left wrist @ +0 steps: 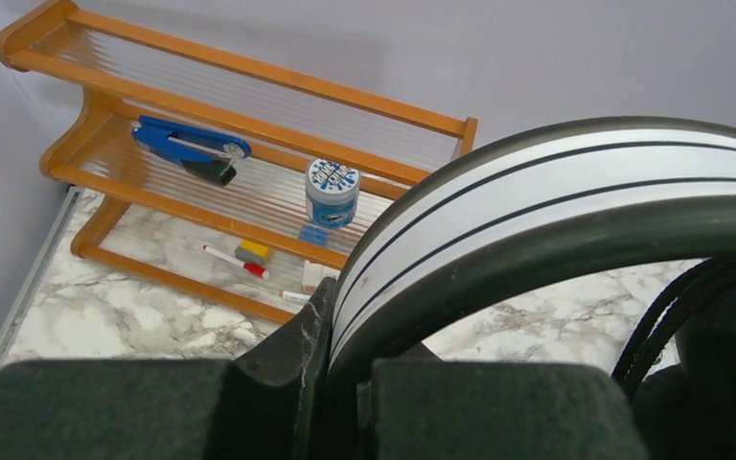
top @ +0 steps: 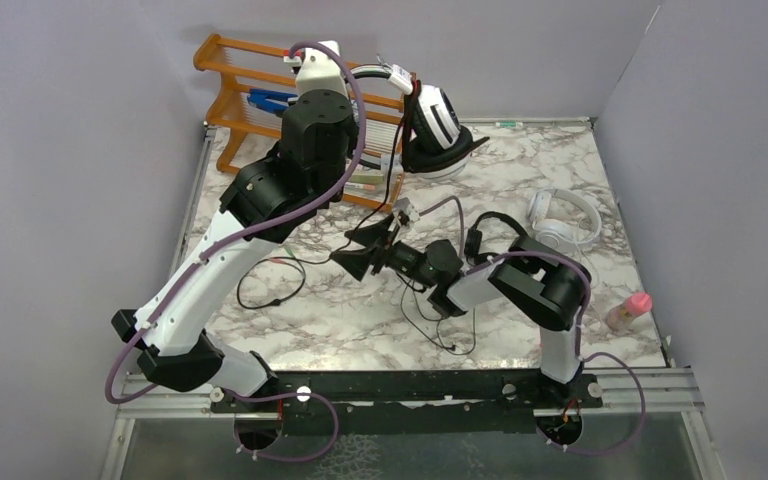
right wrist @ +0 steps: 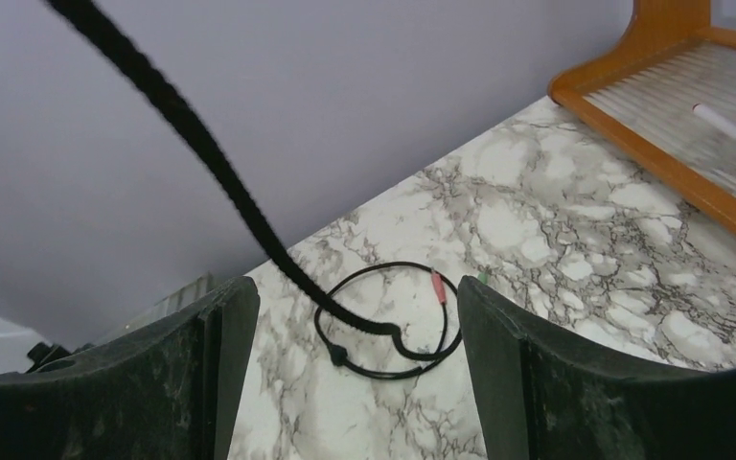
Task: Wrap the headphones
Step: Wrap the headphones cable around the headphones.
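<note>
The headphones in hand are white with black ear pads [top: 432, 128], held up at the back of the table. My left gripper [top: 401, 84] is shut on their white headband [left wrist: 537, 192], which fills the gap between the jaws of the left gripper [left wrist: 345, 383]. Their black cord [top: 392, 190] hangs down to a loose loop [top: 270, 285] on the table. My right gripper [top: 364, 251] is open at mid-table. The cord [right wrist: 201, 153] slants down ahead of the right gripper [right wrist: 355, 374] to the loop [right wrist: 388, 321], touching neither finger. Small all-black headphones [top: 490, 230] and all-white headphones [top: 565, 220] lie to the right.
A wooden rack [top: 250, 100] stands at the back left, holding a blue stapler [left wrist: 192, 149], a round jar [left wrist: 332, 192] and markers [left wrist: 235, 261]. A pink-capped bottle [top: 628, 312] lies near the right edge. Thin black wires [top: 440, 330] trail by the right arm.
</note>
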Controlling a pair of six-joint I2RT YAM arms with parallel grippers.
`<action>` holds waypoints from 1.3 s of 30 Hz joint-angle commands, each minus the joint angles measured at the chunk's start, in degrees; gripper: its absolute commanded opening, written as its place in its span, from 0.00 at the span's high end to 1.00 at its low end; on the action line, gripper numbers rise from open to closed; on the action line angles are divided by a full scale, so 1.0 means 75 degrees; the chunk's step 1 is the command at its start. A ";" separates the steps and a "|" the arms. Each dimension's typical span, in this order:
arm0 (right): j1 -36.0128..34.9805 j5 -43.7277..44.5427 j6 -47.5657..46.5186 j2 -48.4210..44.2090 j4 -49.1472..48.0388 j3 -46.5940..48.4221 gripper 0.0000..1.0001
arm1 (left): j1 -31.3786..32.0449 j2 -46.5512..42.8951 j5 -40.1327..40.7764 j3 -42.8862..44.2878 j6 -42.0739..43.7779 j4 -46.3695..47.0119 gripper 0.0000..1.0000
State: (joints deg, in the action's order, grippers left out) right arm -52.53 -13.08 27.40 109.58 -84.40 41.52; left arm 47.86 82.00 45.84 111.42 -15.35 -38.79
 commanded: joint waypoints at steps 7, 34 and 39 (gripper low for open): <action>-0.0154 0.0597 -0.0196 0.1257 -0.0407 0.1550 0.51 | 0.0030 -0.0399 -0.0338 0.0442 -0.0308 0.0671 1.00; 0.1804 -0.1362 -0.1162 -0.4217 0.5100 -0.1955 1.00 | 0.0018 -0.1545 -0.3575 0.0233 0.0084 0.0285 1.00; 0.2809 -0.2906 -0.1343 -0.3984 0.7657 -0.0491 1.00 | 0.0020 -0.1557 -0.5466 0.0117 0.1298 -0.0273 1.00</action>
State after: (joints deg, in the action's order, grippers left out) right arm -35.99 -25.39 19.40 78.37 -46.76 30.22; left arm 47.81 70.94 20.58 111.53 -10.74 -42.15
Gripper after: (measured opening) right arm 0.035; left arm 0.083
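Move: The right hand, open, has the headphones cable slanting down just beyond its pads, about 3 cm ahead, 3 cm left and 1 cm below. The ear cups, already wound with some cable, are roughly 12 cm ahead, 12 cm right and 20 cm up; the cable's plug end is looped on the table some 20 cm left, 3 cm ahead and 18 cm down. From the left hand, gripping the headband, that cable stretch is about 6 cm back, 3 cm left and 27 cm below. Forward and left the right hand reaches about 3 cm each way, shuts on the cable and pinches it, then dips and backs off, swinging some 15 cm right beneath the ear cups as it rises and edges forward again. Late on, the left hand keeps its grip on the headband, draws back about 8 cm, rises and turns roughly 25 degrees clockwise. ##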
